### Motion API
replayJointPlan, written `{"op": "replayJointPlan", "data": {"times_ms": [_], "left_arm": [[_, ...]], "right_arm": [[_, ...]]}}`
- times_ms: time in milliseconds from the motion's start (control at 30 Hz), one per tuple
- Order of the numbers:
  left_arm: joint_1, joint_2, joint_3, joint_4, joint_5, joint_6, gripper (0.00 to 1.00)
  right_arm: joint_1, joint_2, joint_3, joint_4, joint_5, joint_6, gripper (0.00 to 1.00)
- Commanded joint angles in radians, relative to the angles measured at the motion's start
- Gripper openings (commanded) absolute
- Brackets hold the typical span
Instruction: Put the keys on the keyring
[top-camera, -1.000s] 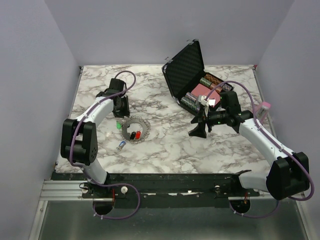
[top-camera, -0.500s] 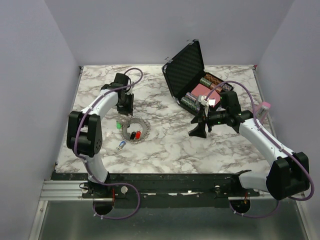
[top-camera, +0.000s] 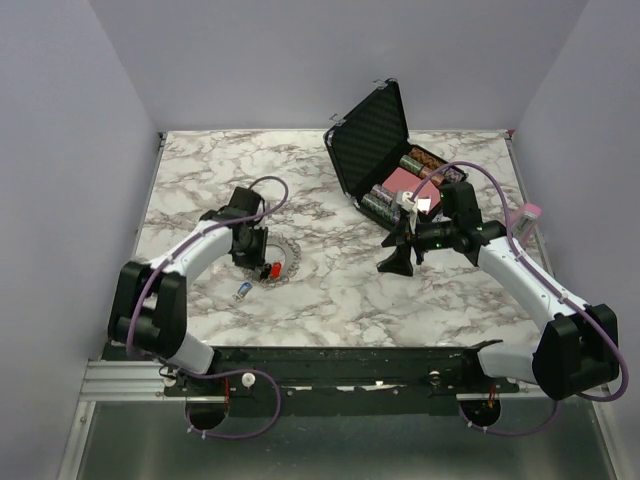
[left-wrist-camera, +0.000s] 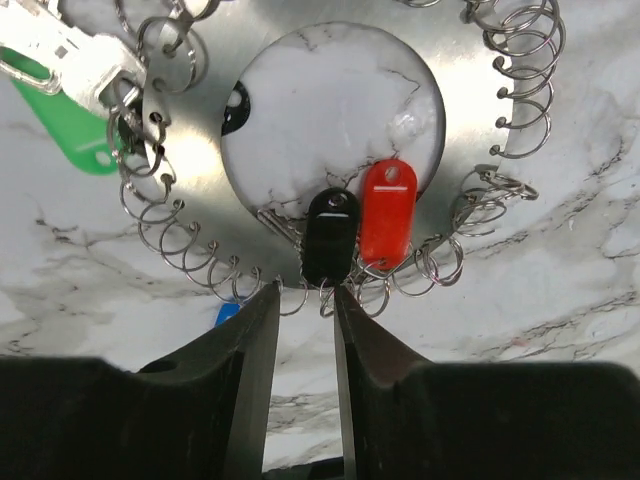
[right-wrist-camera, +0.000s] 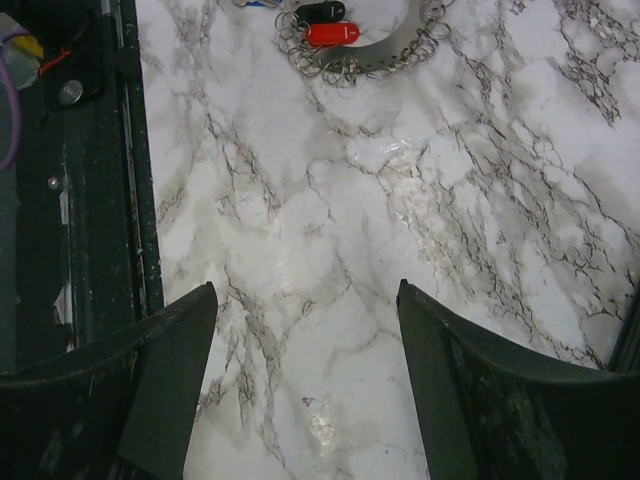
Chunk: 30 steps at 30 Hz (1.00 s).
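The keyring (left-wrist-camera: 195, 165) is a flat silver metal ring plate with many small wire loops round its rim, lying on the marble table (top-camera: 330, 290). A black-headed key (left-wrist-camera: 330, 235) and a red-headed key (left-wrist-camera: 387, 210) hang on loops at its near rim. A silver key with a green tag (left-wrist-camera: 65, 120) sits at its left rim. My left gripper (left-wrist-camera: 305, 290) hovers just short of the black key, jaws narrowly apart and empty. In the top view it (top-camera: 252, 245) covers the keyring's (top-camera: 288, 255) left side. My right gripper (top-camera: 396, 254) stands open and empty over bare marble, well right of the keys.
A small blue-and-white piece (top-camera: 241, 292) lies just in front of the keyring. An open black case (top-camera: 370, 130) with chips and cards stands at the back right. A pink object (top-camera: 527, 215) sits at the right edge. The table's dark front rail (right-wrist-camera: 100, 200) shows beside the right gripper.
The left arm has moved a short way forward from just behind the keyring, down over the keyring's left side, hiding the green tag in the top view. The right arm has not moved.
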Motion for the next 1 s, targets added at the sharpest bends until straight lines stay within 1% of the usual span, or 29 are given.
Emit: {"op": "replayJointPlan", "data": {"times_ms": [0, 167, 267, 300, 333, 367, 433, 533, 733, 967], "left_arm": [[0.053, -0.199, -0.204, 0.226, 0.062, -0.186, 0.36], [0.144, -0.329, -0.366, 0.406, 0.138, -0.298, 0.36], [0.237, -0.360, -0.454, 0.521, 0.214, -0.364, 0.36], [0.277, -0.366, -0.472, 0.550, 0.243, -0.382, 0.35], [0.294, -0.372, -0.491, 0.584, 0.269, -0.399, 0.35], [0.338, -0.377, -0.497, 0.598, 0.278, -0.412, 0.35], [0.366, -0.389, -0.500, 0.605, 0.275, -0.426, 0.35], [0.392, -0.421, -0.515, 0.610, 0.242, -0.442, 0.34], [0.409, -0.440, -0.545, 0.615, 0.211, -0.473, 0.33], [0.409, -0.484, -0.621, 0.651, 0.228, -0.516, 0.31]], "right_arm": [[-0.006, -0.010, -0.002, -0.015, 0.003, -0.011, 0.81], [-0.006, -0.009, -0.005, -0.013, 0.003, -0.011, 0.81], [-0.002, -0.009, -0.005, -0.013, 0.002, -0.013, 0.81], [-0.004, -0.007, -0.005, -0.013, 0.003, -0.011, 0.81], [-0.004, -0.009, -0.005, -0.013, 0.003, -0.013, 0.81], [-0.004, -0.007, -0.006, -0.013, 0.002, -0.013, 0.81], [-0.004, -0.004, -0.005, -0.013, 0.002, -0.013, 0.81], [-0.004, -0.004, -0.005, -0.013, 0.005, -0.013, 0.81], [-0.004, -0.003, -0.005, -0.013, 0.005, -0.015, 0.81], [-0.002, -0.001, -0.003, -0.015, 0.005, -0.015, 0.81]]}}
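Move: The green-tagged keys by the metal ring lie about 5 cm ahead of the left hand, 6 cm to its left and roughly 3 cm below. At the same depth, the ring's middle is 3 cm ahead and 1 cm right, the black tag 1 cm straight ahead, and the blue tag 3 cm back and 4 cm left. From the right hand, the green tag is some 8 cm ahead, 28 cm left and 14 cm down. The left hand first eases back a couple of centimetres from the black tag, then sweeps about 6 cm left, coming forward again, off the front of the ring towards the green-tagged keys, its height ending almost unchanged. Meanwhile the wrist turns some 40 degrees counter-clockwise and tips the fingers out forward and to the right, back towards the ring and green tag, the narrow finger gap staying open with nothing in it. ##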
